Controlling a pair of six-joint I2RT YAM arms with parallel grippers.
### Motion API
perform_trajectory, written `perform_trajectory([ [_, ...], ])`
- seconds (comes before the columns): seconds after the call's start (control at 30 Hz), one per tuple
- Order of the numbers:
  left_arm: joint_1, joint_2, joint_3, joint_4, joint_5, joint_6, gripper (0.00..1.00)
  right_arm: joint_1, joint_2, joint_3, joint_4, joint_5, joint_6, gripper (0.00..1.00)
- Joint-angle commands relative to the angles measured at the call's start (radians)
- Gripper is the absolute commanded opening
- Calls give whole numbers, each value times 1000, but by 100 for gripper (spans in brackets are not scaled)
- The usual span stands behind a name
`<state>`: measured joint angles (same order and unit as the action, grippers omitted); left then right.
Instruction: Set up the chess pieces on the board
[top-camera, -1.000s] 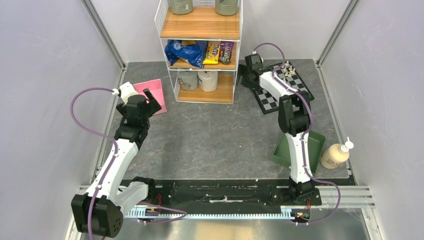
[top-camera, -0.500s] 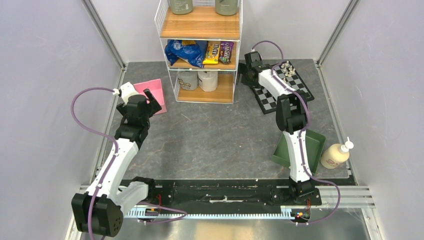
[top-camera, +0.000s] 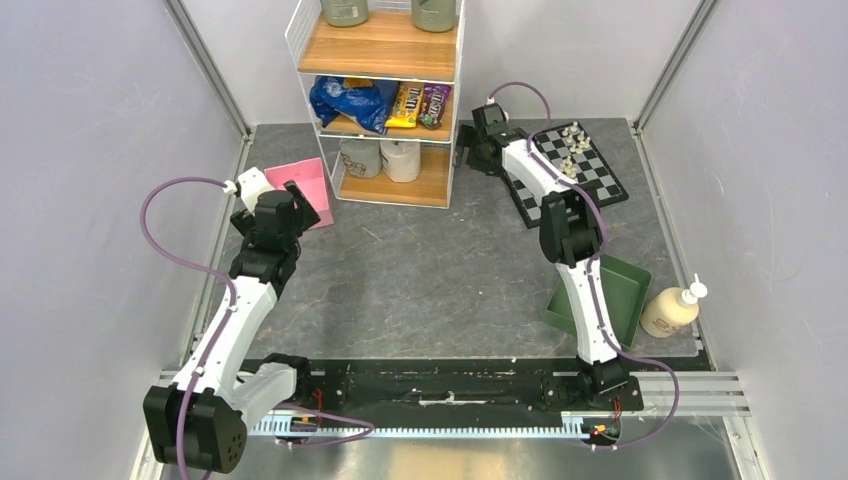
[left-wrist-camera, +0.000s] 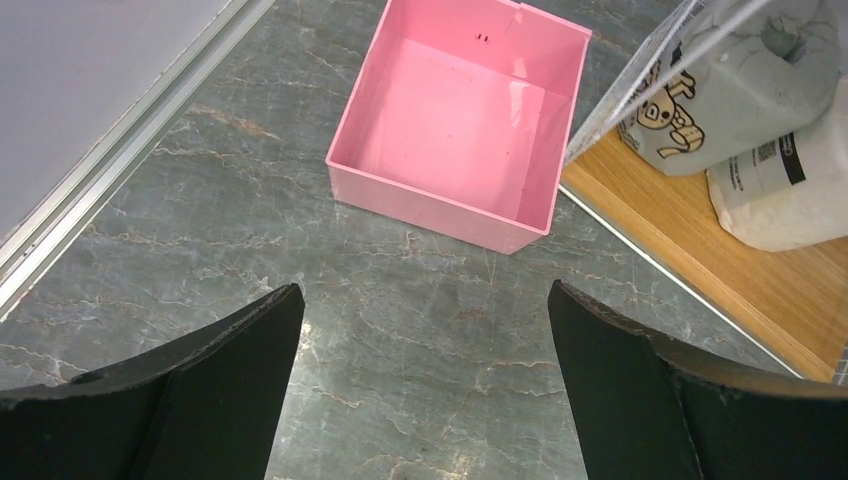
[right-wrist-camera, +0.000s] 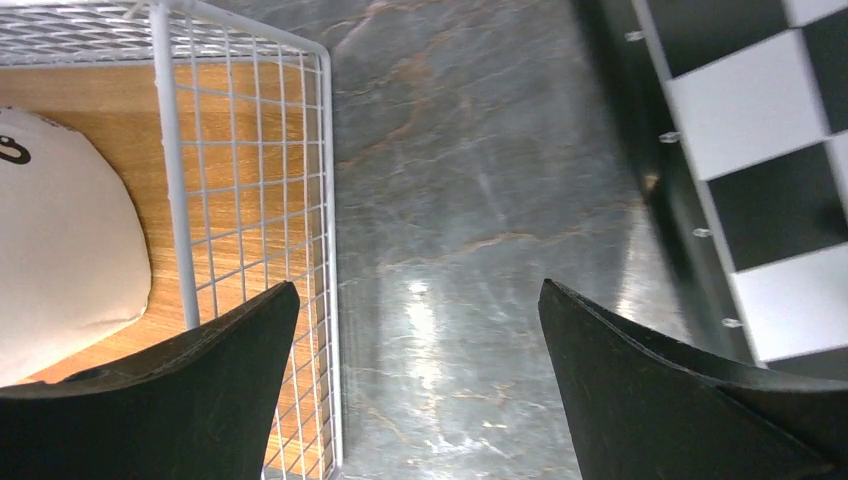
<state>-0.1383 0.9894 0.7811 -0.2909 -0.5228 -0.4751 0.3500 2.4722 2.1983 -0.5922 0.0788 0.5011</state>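
The board (top-camera: 585, 175) lies at the back right, turned at an angle. Several cream chess pieces (top-camera: 571, 148) stand on its far half; black ones I cannot make out. My right gripper (top-camera: 468, 150) hangs open and empty low over the bare table, between the wire shelf (top-camera: 385, 100) and the board's left rim. In the right wrist view the gripper (right-wrist-camera: 418, 284) has the shelf's wire side (right-wrist-camera: 322, 200) by its left finger and the board's rim (right-wrist-camera: 660, 200) to the right. My left gripper (top-camera: 304, 200) is open and empty, just short of the pink box (left-wrist-camera: 455, 120).
The shelf holds snack bags and paper rolls (left-wrist-camera: 770, 170), and its wooden base (left-wrist-camera: 700, 260) is close to my left gripper. A green tray (top-camera: 622, 292) and a pump bottle (top-camera: 672, 310) sit at the near right, beside the right arm.
The right gripper has moved left, away from the board. The wire shelf has shifted left along with it, and more of the board now shows. The left arm has not moved.
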Motion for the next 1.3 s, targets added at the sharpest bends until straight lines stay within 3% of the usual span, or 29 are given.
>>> perform_trajectory([
  [0.0, 8, -9, 23, -4, -39, -33, 100, 111, 59, 85, 69, -125, 66, 99],
  [0.33, 9, -12, 23, -8, -25, -45, 100, 137, 118, 185, 58, -137, 59, 99],
  [0.53, 10, -6, 18, -3, -19, -46, 100, 135, 74, 170, 38, -102, 2, 99],
  [0.97, 11, -31, 10, -9, 13, -41, 100, 51, -273, -158, 118, -52, -122, 99],
  [1.27, 11, -44, -22, 76, 144, -21, 100, -122, -463, -342, 153, 24, -123, 99],
])
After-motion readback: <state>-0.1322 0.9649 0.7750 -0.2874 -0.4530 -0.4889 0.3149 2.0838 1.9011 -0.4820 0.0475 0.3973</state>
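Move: The right hand is low between shelf and chessboard, its left finger already at the shelf's right side rack, whose middle is about 4 cm to the left, 2 cm ahead and level with the hand. The white bag on the bottom tier stands some 16 cm left, 2 cm ahead, 3 cm higher; the chessboard's middle is roughly 22 cm right, 2 cm ahead, 3 cm lower. From the left hand that rack lies some 40 cm right, 18 cm ahead and 16 cm below. Keep pushing the shelf's side rack to the left with the outside of the right gripper's left finger, about 6 cm, slowing to a short halt with the fingers left wide open. Then draw back a little and lift clear by some 12 cm, swinging right, away from the shelf, as the fingertips tip up about 10 degrees. ##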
